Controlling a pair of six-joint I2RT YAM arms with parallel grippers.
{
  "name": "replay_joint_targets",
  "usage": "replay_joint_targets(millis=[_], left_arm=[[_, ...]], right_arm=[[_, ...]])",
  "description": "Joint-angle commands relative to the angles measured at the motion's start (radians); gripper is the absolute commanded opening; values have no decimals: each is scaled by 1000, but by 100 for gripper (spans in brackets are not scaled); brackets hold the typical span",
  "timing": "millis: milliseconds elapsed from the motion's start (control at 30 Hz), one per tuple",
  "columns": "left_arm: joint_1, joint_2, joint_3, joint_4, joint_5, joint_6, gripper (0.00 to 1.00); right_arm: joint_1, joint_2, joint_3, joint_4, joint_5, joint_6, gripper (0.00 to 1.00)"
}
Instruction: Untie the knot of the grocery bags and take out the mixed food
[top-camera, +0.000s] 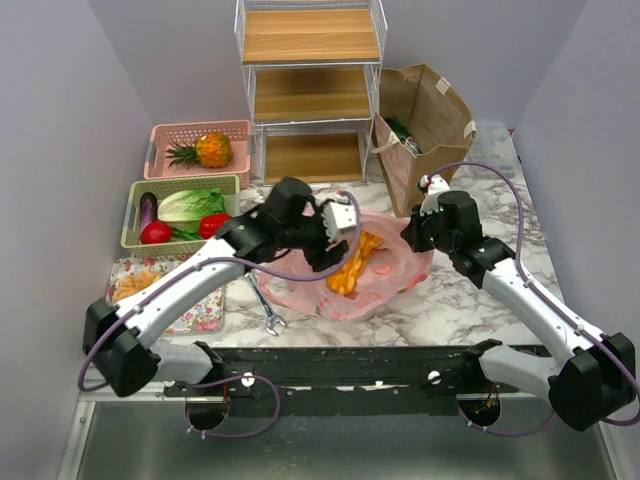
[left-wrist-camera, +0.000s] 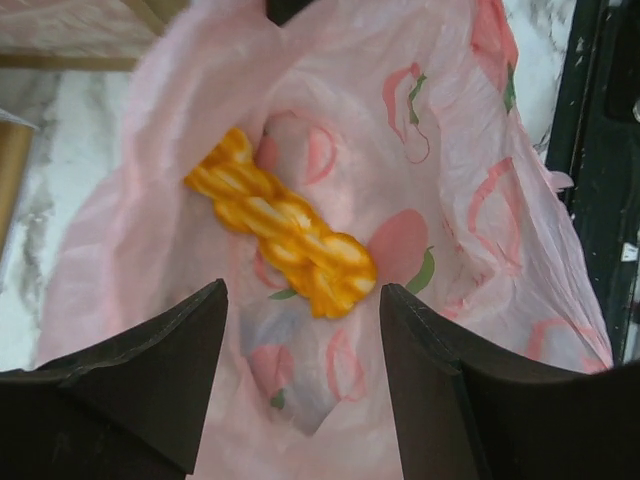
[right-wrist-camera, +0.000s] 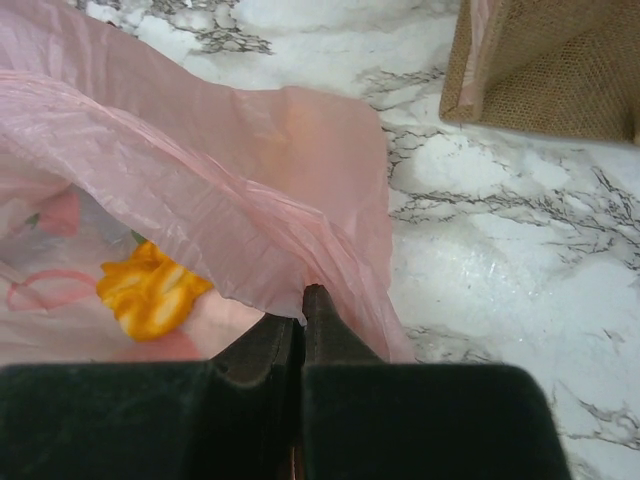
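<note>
The pink plastic bag (top-camera: 398, 272) lies open in the middle of the marble table, and its knot is out of view. An orange twisted food piece (top-camera: 355, 262) lies inside it. My left gripper (top-camera: 335, 252) hangs open just above the bag's mouth. In the left wrist view, the orange piece (left-wrist-camera: 280, 225) sits a little beyond the left gripper (left-wrist-camera: 303, 290), with nothing between the fingers. My right gripper (right-wrist-camera: 305, 300) is shut on the bag's right rim (right-wrist-camera: 250, 220) and holds it up. The brown paper bag (top-camera: 425, 120) stands upright at the back right.
A green basket (top-camera: 132, 212) at the left holds lettuce, an eggplant and red vegetables. Behind it, a pink basket (top-camera: 160, 135) holds a pineapple. A floral tray (top-camera: 195, 312) with orange pieces lies front left. A wire shelf (top-camera: 310, 90) stands at the back, and a metal wrench (top-camera: 268, 312) lies near the bag.
</note>
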Motion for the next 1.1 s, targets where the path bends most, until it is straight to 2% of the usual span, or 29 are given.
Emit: replay_joint_targets(millis=[0,167,233,300,367,533,633,867,900,967,1000,1067], left_arm=[[-143,111,-45,213,-250,-74,63],[-176,269,-56,324,-284,-180,65],[-177,351,-23,327,-362,-213,57],[-177,433,19,316,-450,-247,46],[-174,504,58,294,-490,-277,43],[-174,610,71,306,-499,-283,47],[-163,666,82,283,-560,-296,49],[-128,731,56,202,-511,-384,54],[-127,731,44,203,-507,-387,50],[-122,707,25,209,-474,-389,25],[-121,677,10,218,-469,-381,17],[-122,607,-6,224,-450,-357,5]], right_arm=[[4,9,62,-14,-39,48,1],[4,24,72,-7,-14,73,1],[3,30,76,-6,1,84,1],[3,34,81,-5,24,96,1],[3,41,84,-6,33,104,1],[4,63,102,-9,31,123,1],[3,70,108,-10,41,121,1],[4,84,105,-8,54,109,1],[4,86,104,-6,54,108,1],[4,87,104,-6,53,105,1],[4,89,103,-6,80,101,1],[3,89,99,-5,85,93,1]])
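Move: The yellow braided bread lies in the open pink plastic bag, its middle about 8 cm ahead of my left hand, 6 cm to the right and some 23 cm below. The bag's middle is just about there too, and the wrench lies on the table some 18 cm to my left hand's left, level with it. From my right hand, which grips the bag's rim, the bread is about 13 cm left, 6 cm back and 11 cm down. I drop my left hand some 22 cm into the pink bag, at first swinging right, then forward about 8 cm over the bread, while the wrist turns counter-clockwise some 25 degrees and the fingers tip more steeply down. There, slowing, I close the half-open fingers and pinch the bread near its middle. My right hand keeps hold of the bag's rim, easing about 2 cm forward. ##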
